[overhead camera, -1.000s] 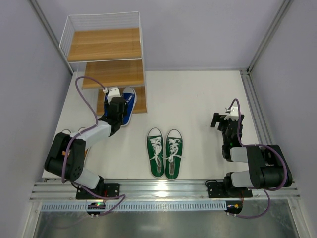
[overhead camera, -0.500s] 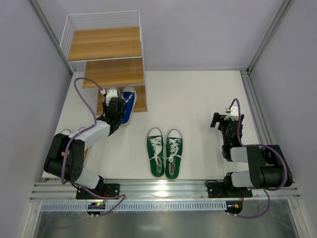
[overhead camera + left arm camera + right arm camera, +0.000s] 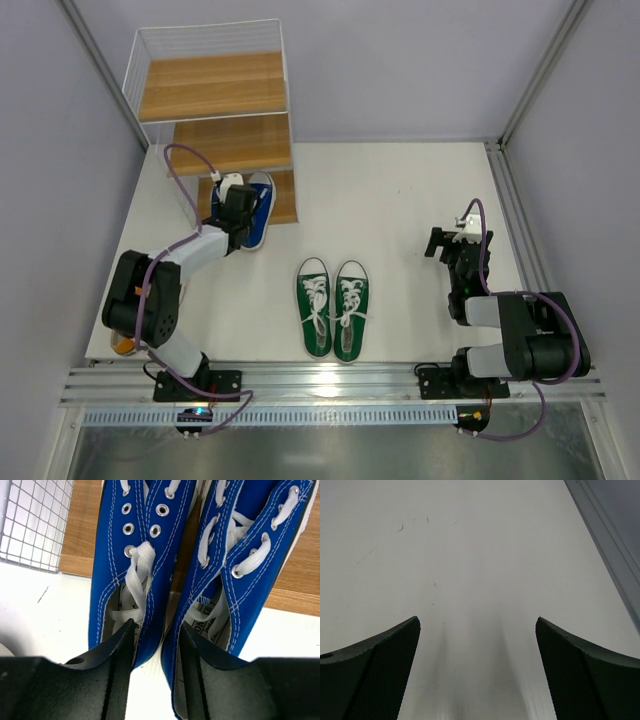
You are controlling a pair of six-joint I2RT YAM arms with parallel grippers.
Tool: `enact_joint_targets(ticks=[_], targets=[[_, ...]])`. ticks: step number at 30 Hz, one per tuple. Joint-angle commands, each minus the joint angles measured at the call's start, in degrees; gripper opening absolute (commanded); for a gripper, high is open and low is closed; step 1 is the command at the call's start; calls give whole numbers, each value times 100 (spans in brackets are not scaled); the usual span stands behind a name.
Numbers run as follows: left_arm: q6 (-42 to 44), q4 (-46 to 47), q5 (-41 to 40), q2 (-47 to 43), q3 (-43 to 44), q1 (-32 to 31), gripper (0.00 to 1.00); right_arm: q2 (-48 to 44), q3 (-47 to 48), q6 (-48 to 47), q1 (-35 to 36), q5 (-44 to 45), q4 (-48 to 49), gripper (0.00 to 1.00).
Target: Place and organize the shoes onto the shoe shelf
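My left gripper is shut on the blue pair. In the left wrist view, one finger sits inside each shoe and the gripper pinches the two inner walls together. The toes lie over the lowest board of the shoe shelf, and the heels rest on the white table. The green pair lies side by side at the table's middle front. A small orange bit shows beside the left arm's base. My right gripper is open and empty above bare table.
The shelf's white wire frame stands just left of the blue pair. The upper two boards are bare. Grey walls close in both sides, and a metal rail runs along the right edge.
My left gripper has pushed the blue pair slightly back, together with the shelf, and the arm has stretched out. The right arm has not moved.
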Motion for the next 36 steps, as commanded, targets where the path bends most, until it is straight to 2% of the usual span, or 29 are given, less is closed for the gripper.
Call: enact_joint_targets(ticks=[1,2,4,5,7,14,23,31,36], targets=[[-72,-351,198,78,230,125,39,-1,112,13,-18,-36,496,97],[-90,-360,224,70,239,151,37,7,112,22,-18,-45,505,97],[-99,-360,286,79,239,178,25,7,104,22,-18,-45,496,97],[-81,-342,312,70,230,178,12,7,103,13,-18,-45,496,97],[-72,-334,339,44,212,178,0,7,112,13,-18,-36,496,97],[-20,509,602,-368,-340,178,0,16,112,13,-18,-36,496,97],[428,2530,295,-756,-886,186,0,7,104,13,-18,-45,487,97],[613,2883,146,-642,-535,186,0,7,112,13,-18,-45,496,97],[570,3427,32,-554,-579,186,0,7,112,22,-18,-36,496,97]])
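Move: The left hand straddles the touching inner walls of the two blue shoes at their ankle openings. The right blue shoe's middle lies some 4 cm ahead and 5 cm to its right, the left blue shoe's 4 cm ahead and 4 cm left, both about 3 cm lower. The bottom shelf's middle is about 10 cm ahead and 2 cm right, 5 cm below. From the idle right hand, the right blue shoe is roughly 53 cm left and 7 cm ahead, 4 cm below. Shut the left gripper from just under half open, one finger inside each blue shoe, so it pinches both inner walls together, holding the hand almost in place. Then, keeping the grip, raise it about 2.5 cm while easing 1.5 to 2 cm forward towards the shelf, and tip the fingers up by some 13 degrees. ##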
